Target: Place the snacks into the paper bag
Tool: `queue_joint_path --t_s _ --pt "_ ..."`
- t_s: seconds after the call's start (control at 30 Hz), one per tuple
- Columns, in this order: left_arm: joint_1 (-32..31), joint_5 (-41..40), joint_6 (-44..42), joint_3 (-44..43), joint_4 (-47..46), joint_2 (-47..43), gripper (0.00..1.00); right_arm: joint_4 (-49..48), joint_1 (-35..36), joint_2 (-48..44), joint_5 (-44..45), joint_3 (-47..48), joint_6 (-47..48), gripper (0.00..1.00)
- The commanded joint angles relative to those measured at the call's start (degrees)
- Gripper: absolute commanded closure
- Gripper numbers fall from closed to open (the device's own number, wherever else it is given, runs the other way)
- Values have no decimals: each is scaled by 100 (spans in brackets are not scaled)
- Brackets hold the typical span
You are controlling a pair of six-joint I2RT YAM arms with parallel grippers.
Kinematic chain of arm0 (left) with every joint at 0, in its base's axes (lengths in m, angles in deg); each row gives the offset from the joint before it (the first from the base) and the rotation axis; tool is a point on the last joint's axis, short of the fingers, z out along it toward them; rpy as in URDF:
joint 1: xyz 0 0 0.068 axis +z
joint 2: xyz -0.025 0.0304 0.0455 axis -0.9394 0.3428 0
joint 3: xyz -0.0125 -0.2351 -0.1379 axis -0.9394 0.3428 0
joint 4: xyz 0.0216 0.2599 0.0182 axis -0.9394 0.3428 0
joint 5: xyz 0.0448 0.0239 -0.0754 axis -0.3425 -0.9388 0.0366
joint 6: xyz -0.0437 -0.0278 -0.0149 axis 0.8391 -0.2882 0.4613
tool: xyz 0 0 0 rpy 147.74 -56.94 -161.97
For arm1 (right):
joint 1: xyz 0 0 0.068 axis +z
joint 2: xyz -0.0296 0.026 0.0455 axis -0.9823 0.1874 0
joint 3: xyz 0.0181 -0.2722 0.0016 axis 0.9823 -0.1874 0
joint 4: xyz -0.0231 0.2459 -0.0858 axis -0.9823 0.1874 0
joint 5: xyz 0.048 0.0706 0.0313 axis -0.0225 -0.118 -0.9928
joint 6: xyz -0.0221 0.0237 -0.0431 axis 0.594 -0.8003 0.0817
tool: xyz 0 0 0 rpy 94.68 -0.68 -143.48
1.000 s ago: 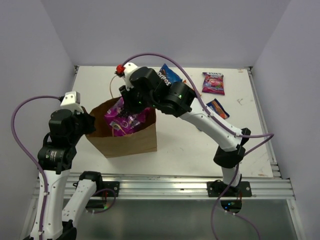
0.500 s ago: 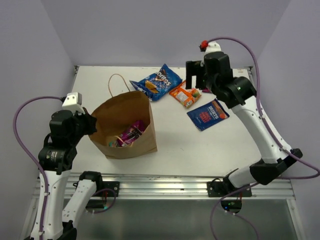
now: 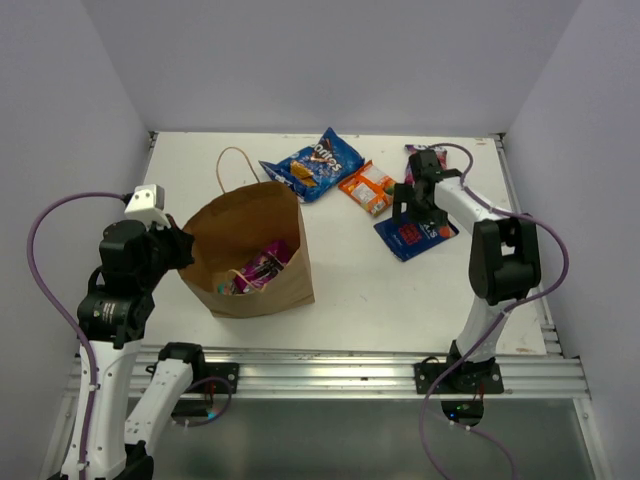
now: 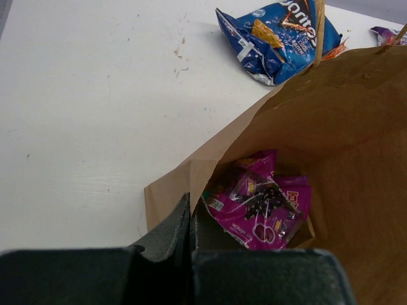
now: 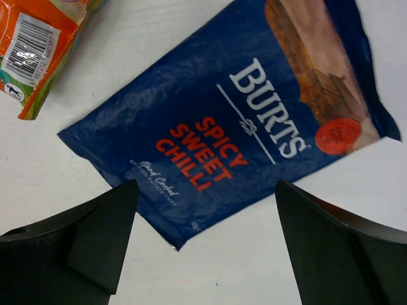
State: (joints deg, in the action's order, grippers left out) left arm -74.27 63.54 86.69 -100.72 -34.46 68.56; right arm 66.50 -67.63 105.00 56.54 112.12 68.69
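Observation:
The brown paper bag (image 3: 262, 262) stands open at the left, and my left gripper (image 3: 181, 250) is shut on its near-left rim (image 4: 166, 190). Purple and pink snacks (image 4: 262, 210) lie inside it (image 3: 258, 268). On the table lie the blue chip bag (image 3: 312, 163), an orange packet (image 3: 367, 188) and a dark blue packet with red lettering (image 3: 414, 234). My right gripper (image 3: 412, 210) hovers open just above the dark blue packet (image 5: 254, 121), one finger on each side of its lower corner (image 5: 206, 187), touching nothing.
A pink packet (image 3: 411, 150) peeks out behind the right wrist at the back right. The bag's loop handle (image 3: 236, 160) stands up from its back rim. The orange packet's corner (image 5: 38, 51) sits close to the right gripper's left finger.
My right gripper has left the bag's mouth, opened, swung to the right and come down over the dark blue packet. The left gripper has kept its hold on the bag.

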Motion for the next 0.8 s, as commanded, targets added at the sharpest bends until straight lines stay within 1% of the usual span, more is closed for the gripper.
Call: queue_joint_path --t_s 0.0,0.03,0.1,0.3,0.33,0.4,0.43,0.47,0.5,0.57,0.67,0.73,0.77 --pt "-25 28 -152 -85 -259 12 100 -485 -50 284 -540 232 -21 7" --pt "-25 11 -152 -85 -259 12 100 -529 -120 486 -732 249 -30 7" --pt "-25 -16 -169 -85 -233 12 100 -652 -164 636 -831 258 -65 7" --pt "-25 -60 -222 -85 -163 3 100 -732 -191 1155 -682 311 -65 5" --pt "-25 -69 -231 -85 -171 3 100 -714 -191 1216 -690 302 -56 6" --pt "-25 -77 -240 -94 -162 12 100 -714 -191 1357 -690 250 -91 12" --pt "-25 -77 -240 -103 -162 12 100 -749 -191 1392 -734 154 -117 17" --pt "-25 -77 -248 -112 -162 38 100 -784 -191 1436 -761 109 -144 40" --pt "-25 -77 -257 -120 -162 47 100 -784 -182 1472 -813 65 -179 54" --pt "-25 -77 -266 -129 -171 64 100 -854 -182 1524 -875 -67 -258 78" --pt "-25 -77 -266 -112 -180 73 100 -916 -182 1446 -919 -207 -232 92" --pt "-25 -77 -266 -112 -198 82 100 -881 -182 1410 -919 -190 -110 94" --pt "-25 -77 -266 -112 -206 82 100 -855 -182 1384 -919 -190 -57 97"
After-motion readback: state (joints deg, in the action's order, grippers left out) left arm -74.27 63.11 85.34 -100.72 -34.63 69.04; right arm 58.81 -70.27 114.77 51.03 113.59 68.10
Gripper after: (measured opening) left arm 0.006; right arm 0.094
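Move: The blue Burts packet lies flat under my open right fingers, its middle about 3 cm ahead, 2 cm to the right and some 6 cm below. From the same hand, the orange packet is roughly 15 cm ahead and 9 cm to the left, and the pink packet about 21 cm ahead and 5 cm right, both at table height. From my left hand, the Burts packet lies about 20 cm ahead, 48 cm to the right and 27 cm lower. I sink my open right hand about 5 cm onto the Burts packet, easing some 3 cm forward with the fingers still pointing steeply down. Once low, I creep forward and shut the fingers almost fully, pinching the film a little short of the packet's middle. My left hand stays put, still gripping the paper bag's rim. ##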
